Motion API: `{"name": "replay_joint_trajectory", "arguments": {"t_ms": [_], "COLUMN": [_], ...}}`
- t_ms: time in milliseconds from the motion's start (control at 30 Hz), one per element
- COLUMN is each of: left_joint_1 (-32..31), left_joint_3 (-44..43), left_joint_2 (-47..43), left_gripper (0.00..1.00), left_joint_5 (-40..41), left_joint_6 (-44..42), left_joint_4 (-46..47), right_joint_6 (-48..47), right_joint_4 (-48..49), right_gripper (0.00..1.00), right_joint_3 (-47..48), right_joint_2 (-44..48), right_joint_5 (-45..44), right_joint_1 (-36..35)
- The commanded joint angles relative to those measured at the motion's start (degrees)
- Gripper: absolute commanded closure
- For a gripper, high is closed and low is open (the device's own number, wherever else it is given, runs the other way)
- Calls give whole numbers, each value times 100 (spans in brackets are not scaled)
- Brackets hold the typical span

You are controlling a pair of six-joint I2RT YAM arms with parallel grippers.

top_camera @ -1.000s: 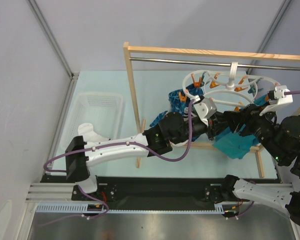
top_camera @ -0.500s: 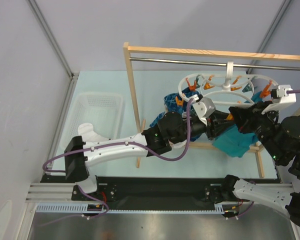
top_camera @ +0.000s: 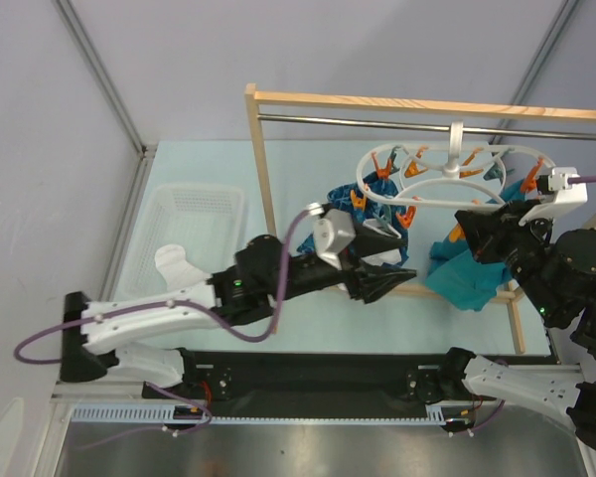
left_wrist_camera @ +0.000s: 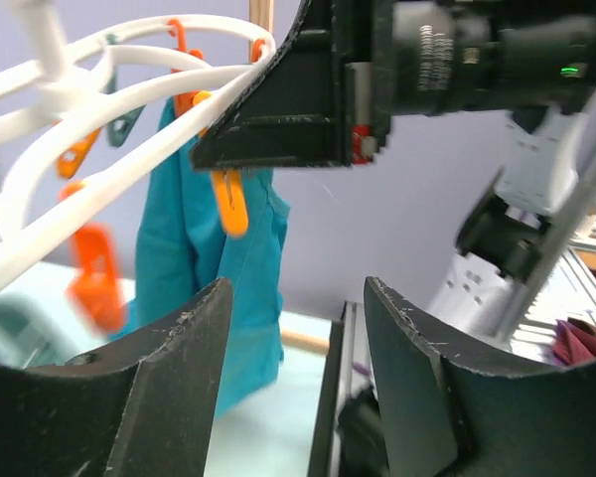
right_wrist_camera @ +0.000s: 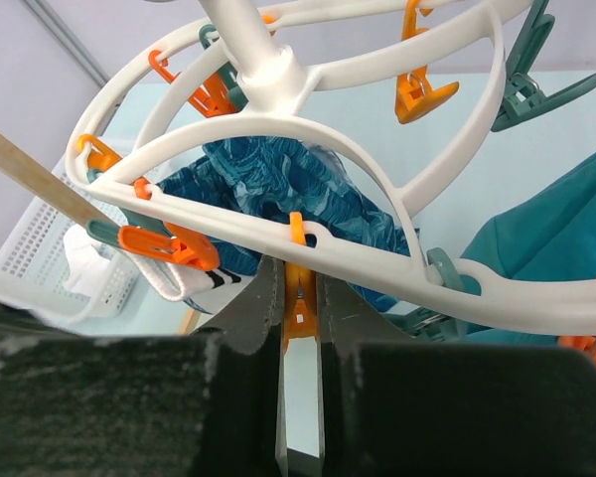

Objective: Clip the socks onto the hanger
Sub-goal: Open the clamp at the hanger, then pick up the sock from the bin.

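The white oval hanger (top_camera: 432, 194) hangs by its hook from the rack rail, orange clips all round its rings. In the right wrist view one orange clip (right_wrist_camera: 154, 243) holds a white sock (right_wrist_camera: 194, 283) by its black-striped cuff under the hanger (right_wrist_camera: 377, 189). My right gripper (right_wrist_camera: 298, 308) is shut on another orange clip (right_wrist_camera: 298, 293) under the ring, at the hanger's right side (top_camera: 464, 234). My left gripper (top_camera: 402, 266) stands open and empty (left_wrist_camera: 298, 338), below and in front of the hanger (left_wrist_camera: 129, 169). A second white sock (top_camera: 174, 263) lies in the basket.
A wooden-framed rack (top_camera: 263, 169) with a metal rail carries the hanger. A teal garment (top_camera: 472, 278) hangs at the right, a blue patterned cloth (top_camera: 343, 199) at the left of the hanger. A white mesh basket (top_camera: 194, 214) stands at the left.
My left arm has pulled back toward the near left and its jaws have opened. My right gripper has closed on an orange clip. The hanger has swung a little.
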State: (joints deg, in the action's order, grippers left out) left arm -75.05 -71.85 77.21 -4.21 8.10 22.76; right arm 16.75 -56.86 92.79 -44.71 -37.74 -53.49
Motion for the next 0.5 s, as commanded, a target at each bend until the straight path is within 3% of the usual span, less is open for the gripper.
{"name": "replay_joint_trajectory", "arguments": {"t_ms": [0,133,233,300,467], "left_joint_1": [51,314,893,1517,2860], "left_joint_3": [399,1355,2084,2568,3002], "left_joint_2": [-1101,-2269,-3227,-3928,-4644], "left_gripper": [40,41,43,43,42], "left_joint_5": [217,937,1404,1615,2581], "left_joint_6": [16,156,639,972,1413], "left_joint_4": [-929,-1983,-2668,-3004,-4270], "right_joint_6": [-5,12,12,30,82], "right_joint_4": [17,-35,-88,-132,-211], "right_gripper": [100,100,100,100,100], "right_joint_3": [55,72,99,99,99], "right_joint_2": [23,85,76,85,129], "right_joint_5": [-41,-32,-6,21,38], "right_joint_1": [-12,-21,-21,-21,-21]}}
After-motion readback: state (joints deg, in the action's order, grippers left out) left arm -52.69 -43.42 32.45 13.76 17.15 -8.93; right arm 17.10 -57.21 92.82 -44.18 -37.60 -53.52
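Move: The orange clamp at the hanger's near rim is already between the right fingers; the sock already clipped up hangs about 10 cm to that hand's left, 3 cm farther out and 8 cm lower. The last sock in the white basket lies some 41 cm left of the left hand, 16 cm ahead and 42 cm below; the basket's middle is about 24 cm ahead and 42 cm left. The rack's left post stands roughly 20 cm left and 13 cm ahead. The orange clamp stays pinched in the right fingers, that hand holding in place at the rim. Already retreating, the left hand sweeps some 25 cm left towards the basket, at first nearly level, then also forward and down about 10 cm each, passing on the near side of the rack's left post; its wrist turns counter-clockwise and tips down, some 40 degrees in all, fingers staying open. ##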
